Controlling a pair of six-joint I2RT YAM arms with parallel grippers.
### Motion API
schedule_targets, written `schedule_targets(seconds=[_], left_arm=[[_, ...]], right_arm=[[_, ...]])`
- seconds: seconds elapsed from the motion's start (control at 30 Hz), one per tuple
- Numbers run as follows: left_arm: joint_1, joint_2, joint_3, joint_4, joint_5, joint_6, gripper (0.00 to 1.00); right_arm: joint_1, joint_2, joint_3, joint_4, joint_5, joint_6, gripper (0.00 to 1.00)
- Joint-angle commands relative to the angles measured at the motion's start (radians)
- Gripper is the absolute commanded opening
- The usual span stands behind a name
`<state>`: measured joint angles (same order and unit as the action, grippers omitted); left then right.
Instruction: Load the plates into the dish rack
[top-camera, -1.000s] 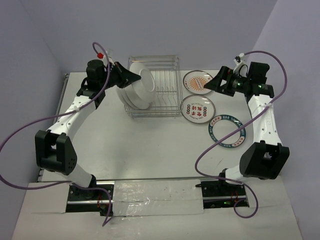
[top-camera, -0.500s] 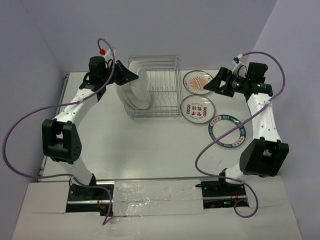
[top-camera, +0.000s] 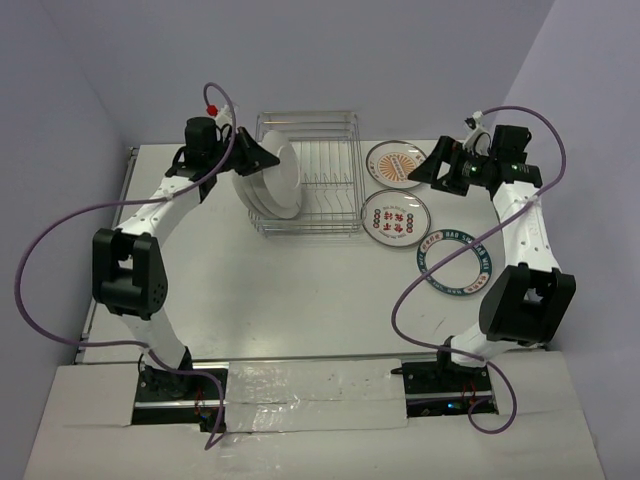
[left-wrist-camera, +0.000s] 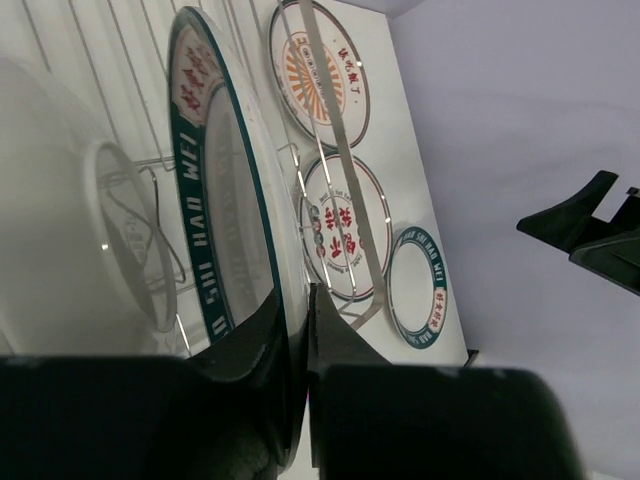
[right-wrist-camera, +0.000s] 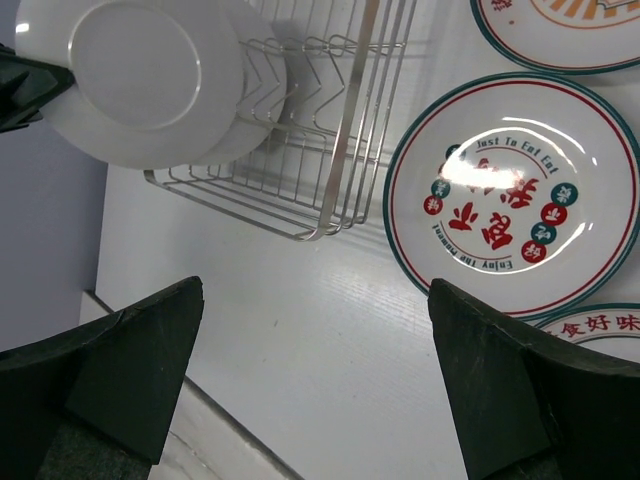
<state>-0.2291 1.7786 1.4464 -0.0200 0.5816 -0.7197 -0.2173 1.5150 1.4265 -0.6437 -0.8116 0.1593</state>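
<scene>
The silver wire dish rack (top-camera: 325, 180) stands at the back middle of the table. My left gripper (top-camera: 262, 157) is shut on the rim of a white plate (top-camera: 283, 175), holding it upright at the rack's left end, against other upright white plates (top-camera: 252, 196). In the left wrist view my gripper (left-wrist-camera: 300, 300) pinches the teal-lettered rim of this plate (left-wrist-camera: 215, 190). My right gripper (top-camera: 425, 172) is open and empty above three plates lying flat: an orange-centred one (top-camera: 397, 164), a red-lettered one (top-camera: 396, 217) and a teal-ringed one (top-camera: 455, 262). In the right wrist view the gripper (right-wrist-camera: 315, 400) hovers beside the red-lettered plate (right-wrist-camera: 515, 195).
The rack's right part (right-wrist-camera: 340, 140) shows bare prongs. Purple cables loop off both arms. Grey walls close in at the back and both sides. The table's left edge (top-camera: 132, 160) runs close to the left arm.
My left arm has swung in and lowered the plate deeper into the rack's left end. My right gripper has sunk a little.
</scene>
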Motion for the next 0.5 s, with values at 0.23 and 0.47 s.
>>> schedule_targets(seconds=[0.23,0.47], left_arm=[[-0.004,0.007,0.091,-0.056,-0.058,0.069,0.55],[-0.004,-0.021,0.213,-0.17,-0.196,0.167,0.93]], right_arm=[[-0.017,0.141,0.14,0.042,0.211,0.048,1.0],[-0.017,0.342,0.288,0.036,0.44,0.155,1.0]])
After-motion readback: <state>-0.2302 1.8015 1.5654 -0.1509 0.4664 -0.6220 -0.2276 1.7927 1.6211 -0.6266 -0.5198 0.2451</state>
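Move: The left hand still grips the upper rim of a plate standing in the dish rack; its slot and middle lie about 10 cm below and 3 cm to the right, level fore-and-aft. The loaded plates stand roughly 4 cm to the left, level with the hand. The empty right hand has the orange sunburst plate some 25 cm ahead and 5 cm left, the red-lettered plate 5 cm ahead and 7 cm left, the green-rimmed plate 9 cm back and 6 cm right, all about 24 cm down. The left fingers let go of the plate's rim, spreading from nearly shut to almost fully open while the hand sinks about 2 cm; then it rises nearly 3 cm, easing forward and slightly left. Gathering speed, the open right hand travels about 8 cm forward, 6 cm right and 6 cm down towards the orange sunburst plate, turning some 15 degrees clockwise and tipping downward, touching nothing. ##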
